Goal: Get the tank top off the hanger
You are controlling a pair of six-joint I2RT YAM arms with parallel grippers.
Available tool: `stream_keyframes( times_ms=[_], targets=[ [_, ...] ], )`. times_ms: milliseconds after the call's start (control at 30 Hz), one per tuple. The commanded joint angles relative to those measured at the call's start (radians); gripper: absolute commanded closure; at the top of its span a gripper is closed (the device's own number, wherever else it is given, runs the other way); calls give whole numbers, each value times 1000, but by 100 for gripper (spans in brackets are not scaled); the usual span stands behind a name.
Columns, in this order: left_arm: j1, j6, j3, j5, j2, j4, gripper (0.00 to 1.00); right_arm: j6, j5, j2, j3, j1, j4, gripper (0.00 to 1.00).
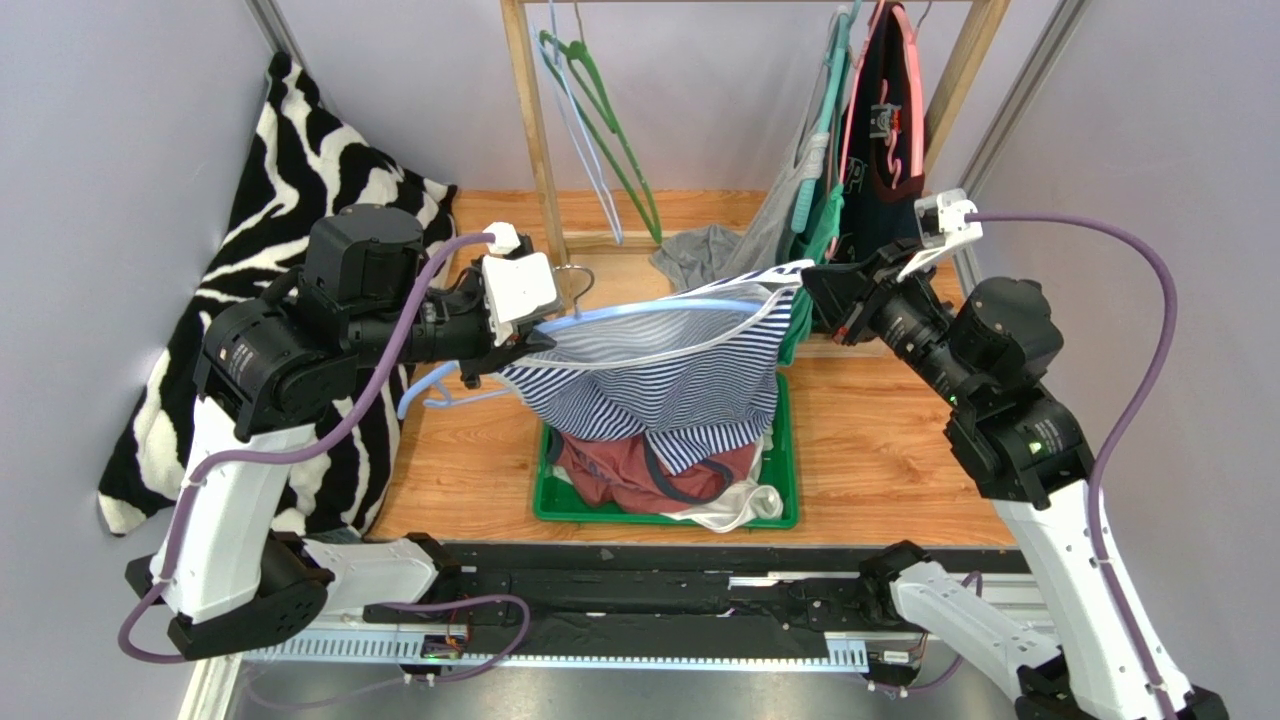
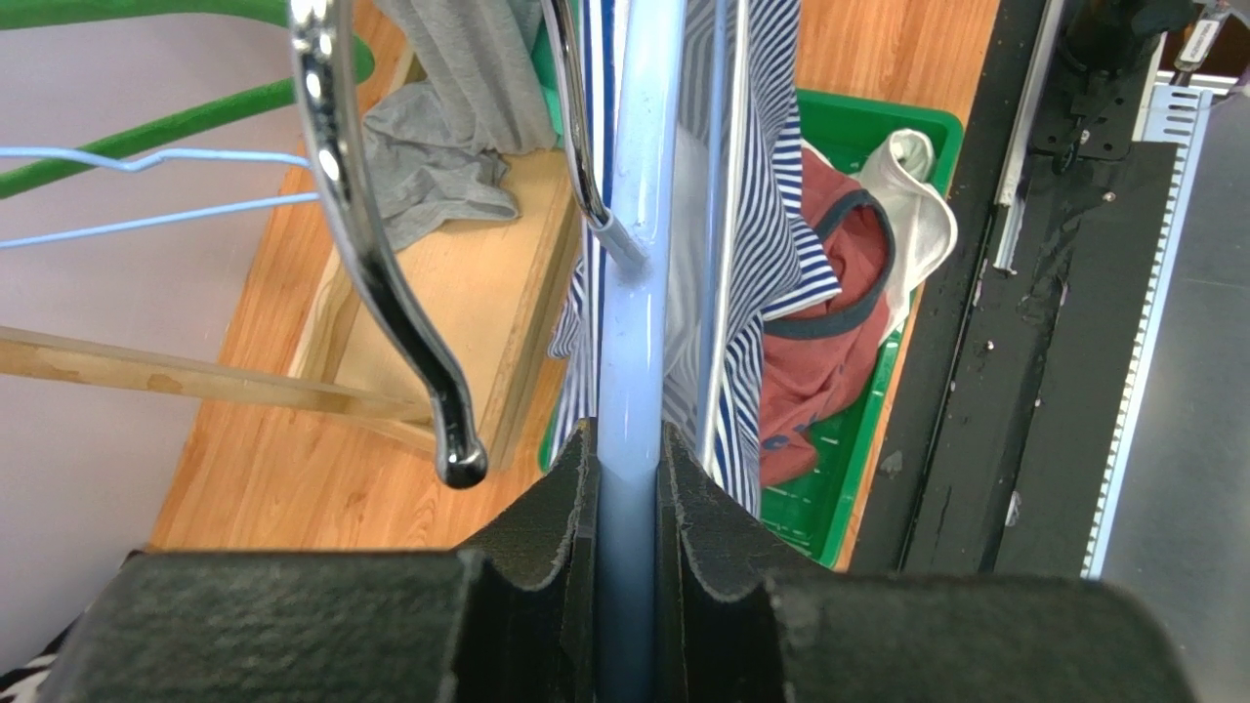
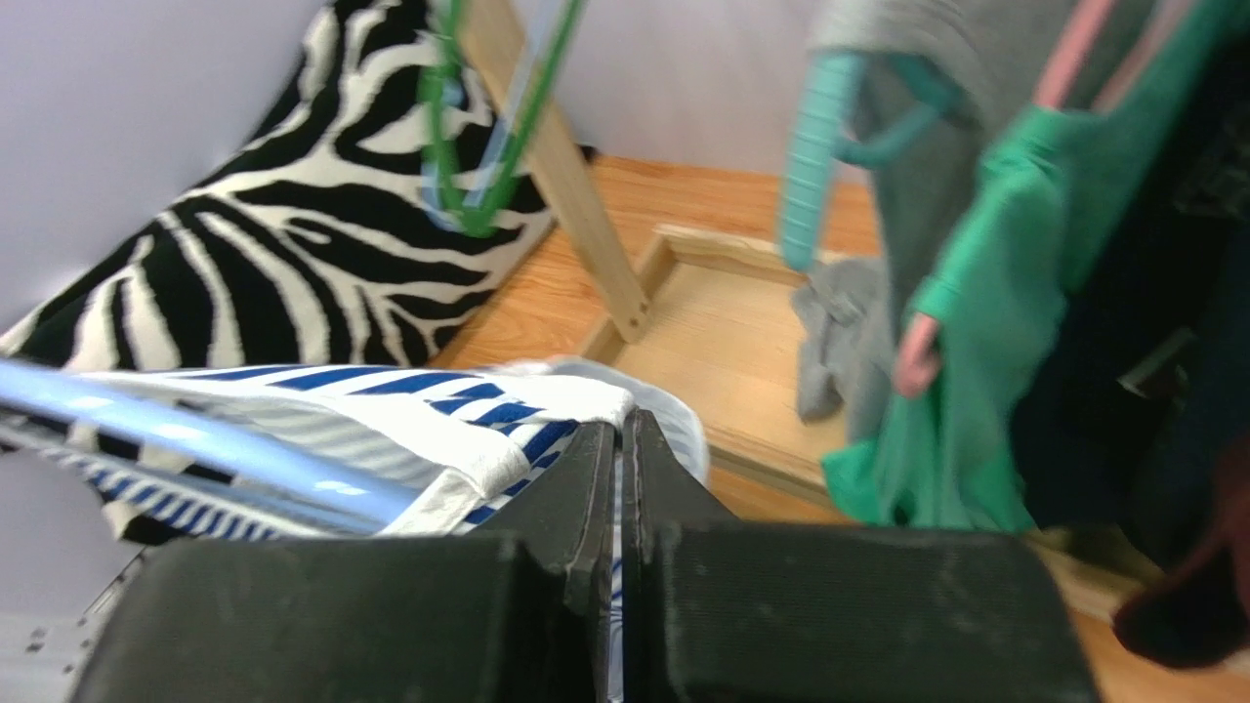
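A blue-and-white striped tank top [image 1: 676, 375] hangs on a light blue hanger [image 1: 631, 315], stretched in the air between both arms above a green bin. My left gripper [image 1: 526, 348] is shut on the hanger's arm [image 2: 641, 293], which runs straight through the jaws at the left gripper [image 2: 628, 440]. The hanger's chrome hook [image 2: 367, 249] curves off to the left. My right gripper [image 1: 804, 293] is shut on the tank top's white-edged fabric [image 3: 440, 403] at its right end. In the right wrist view a thin strip of striped cloth sits pinched in the right gripper [image 3: 619, 425], and the hanger [image 3: 191, 440] lies to the left.
The green bin [image 1: 601, 516] below holds a red garment [image 1: 631, 458] and a white one. A wooden rack [image 1: 534, 120] at the back carries empty green and blue hangers [image 1: 601, 120] and hung clothes [image 1: 864, 135]. Zebra-print fabric [image 1: 301, 165] leans at left. A grey cloth [image 1: 699, 255] lies on the rack's base.
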Motion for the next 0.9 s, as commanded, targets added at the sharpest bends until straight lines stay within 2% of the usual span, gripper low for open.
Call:
stream_keyframes(
  times_ms=[0,133,500,700,867],
  targets=[
    [-4,6,0,20,-35,14,100,55,30,11,-63,-159,-48,100],
    [-3,5,-2,21,-39,14,100,62,3,-1,-127,-226,-59,100],
    [-3,-9,47,-8,-13,32,100,25,5,-68,-241,-228,-135,100],
    [-3,-18,55,-83,-3,56,100,-7,123,-144,-261,-228,-201,100],
    [-3,-23,52,-108,-10,67,100,6,123,-138,-269,-228,-214,100]
  ],
)
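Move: The right hand has the striped tank top's strap pinched, and the hanger's right end lies roughly 6 cm to its left, 3 cm back and 3 cm below. From this hand, the middle of the green tray is about 15 cm left, 6 cm back and some 35 cm below, while the green top on the rack hangs about 16 cm ahead, 2 cm left and slightly lower. For the left hand, clamped on the blue hanger, that right end is some 23 cm to the right, 4 cm ahead and about level. Keeping its pinch on the strap, the right hand plunges about 11 cm, first also forward and to the right, then curving back and farther right to finish some 5 cm right of its start, pulling the strap down and outward past the hanger's right end as the wrist tips down about 15 degrees and turns a little clockwise. The left hand keeps its grip on the hanger as a brace and eases only a centimetre or two forward and right. ##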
